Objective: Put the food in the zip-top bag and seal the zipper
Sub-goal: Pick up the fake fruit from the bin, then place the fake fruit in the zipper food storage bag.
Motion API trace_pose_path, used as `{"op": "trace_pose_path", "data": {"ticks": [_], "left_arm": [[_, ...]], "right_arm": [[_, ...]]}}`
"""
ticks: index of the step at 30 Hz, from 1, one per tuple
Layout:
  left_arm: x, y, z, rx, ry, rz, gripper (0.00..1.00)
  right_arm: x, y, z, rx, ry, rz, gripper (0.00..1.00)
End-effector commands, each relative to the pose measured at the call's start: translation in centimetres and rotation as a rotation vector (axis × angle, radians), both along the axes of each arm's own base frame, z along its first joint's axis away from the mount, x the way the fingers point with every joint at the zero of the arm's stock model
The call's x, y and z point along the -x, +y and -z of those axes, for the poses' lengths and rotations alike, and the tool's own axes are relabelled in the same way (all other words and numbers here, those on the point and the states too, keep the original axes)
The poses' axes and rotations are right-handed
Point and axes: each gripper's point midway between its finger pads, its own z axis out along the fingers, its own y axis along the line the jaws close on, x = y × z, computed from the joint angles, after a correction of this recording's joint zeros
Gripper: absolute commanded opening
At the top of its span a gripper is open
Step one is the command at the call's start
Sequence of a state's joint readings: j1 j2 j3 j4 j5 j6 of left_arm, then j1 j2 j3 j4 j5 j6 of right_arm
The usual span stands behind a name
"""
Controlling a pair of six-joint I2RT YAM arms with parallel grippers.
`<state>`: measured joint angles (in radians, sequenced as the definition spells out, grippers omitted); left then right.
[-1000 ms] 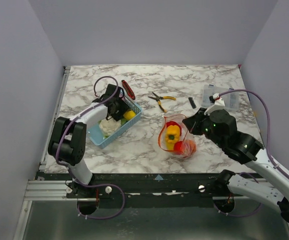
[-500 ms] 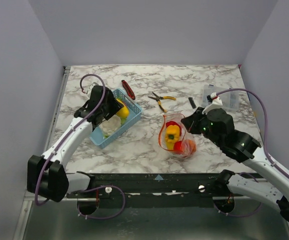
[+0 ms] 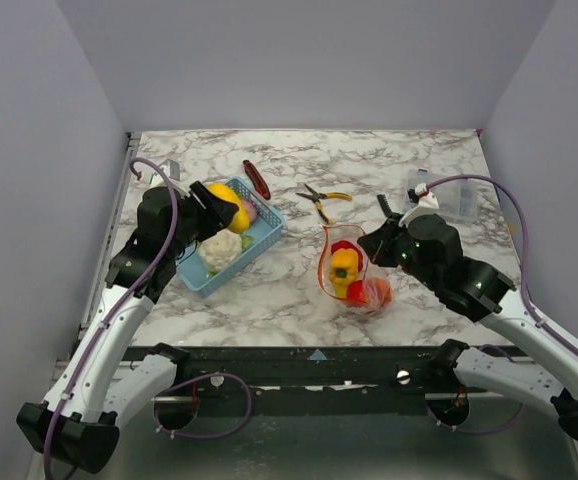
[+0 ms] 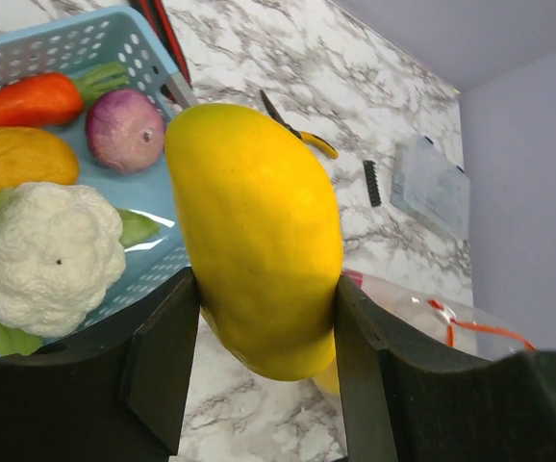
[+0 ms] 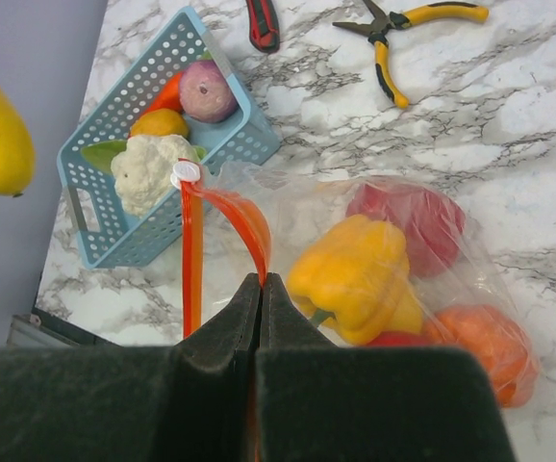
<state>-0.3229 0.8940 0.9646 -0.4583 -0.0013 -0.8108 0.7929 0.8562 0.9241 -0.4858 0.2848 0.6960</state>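
My left gripper is shut on a yellow mango-like fruit, held in the air over the blue basket; in the top view the yellow fruit shows above it. In the basket lie a white cauliflower, an orange carrot, a purple onion and another yellow-orange food. The zip-top bag stands mid-table holding a yellow pepper, a red food and an orange one. My right gripper is shut on the orange-red zipper, holding the mouth up and open.
Yellow-handled pliers and a red-handled knife lie behind the basket and bag. A small black part and a rigid clear box sit at the back right. The walls stand close on both sides.
My left arm has lifted the yellow fruit out of the basket and swung left and up with it. My right gripper has kept its hold on the zipper, barely moving.
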Motion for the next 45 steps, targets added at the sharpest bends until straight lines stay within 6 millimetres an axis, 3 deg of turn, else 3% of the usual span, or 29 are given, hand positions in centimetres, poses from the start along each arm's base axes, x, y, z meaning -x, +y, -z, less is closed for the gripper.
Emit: {"op": "trace_pose_path", "data": {"ticks": [1,13,21,25,34,45], "left_arm": [[2.0,-3.5,-3.7,0.054,-0.121,0.249,0.00],[6.1,-8.4,-9.8,0.163,-0.258,0.553,0.00],[11.0,-13.3,-12.2,0.204,-0.304,0.769,0.00],[11.6,-15.9,-10.6,0.210,-0.254,0.806,0.00],[9.6,-19.9,-4.2,0.167,-0.053,0.786,0.00],[9.2,-23.1,-1.5,0.185,0.075,0.855,0.00]], "right_arm": [[-0.3,0.7,-0.8,-0.025,-0.021,-0.015,0.00],[-0.8,1.0,-1.7,-0.047,-0.042,-0.001,0.00],[-1.3,1.0,-2.0,-0.063,-0.050,0.023,0.00],[-1.3,1.1,-2.5,-0.090,-0.054,0.030,0.00],[-0.6,0.8,-2.6,-0.136,-0.053,0.031,0.00],[-0.1,0.2,-2.2,-0.146,-0.048,0.039,0.00]]}}
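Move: Over the bin's middle, the left hand already has the large yellow fruit in its fingers. The zip-top bag's open mouth lies about 25 cm to its right, 10 cm back and 7 cm lower. In the bag, the yellow pepper is roughly 28 cm right, 7 cm back; the pliers lie 23 cm right, 14 cm ahead. From the right hand, which holds the bag's rim, the mouth's middle is some 4 cm left, 2 cm back and 6 cm below. Swinging right by about 22 cm and somewhat back, the left hand carries the pinched yellow fruit from the bin to the bag's mouth. It arches up some 11 cm, then comes down as far, easing slightly forward, while the wrist turns roughly 45 degrees clockwise. The right hand stays nearly in place, shut on the rim and tilting a little. ##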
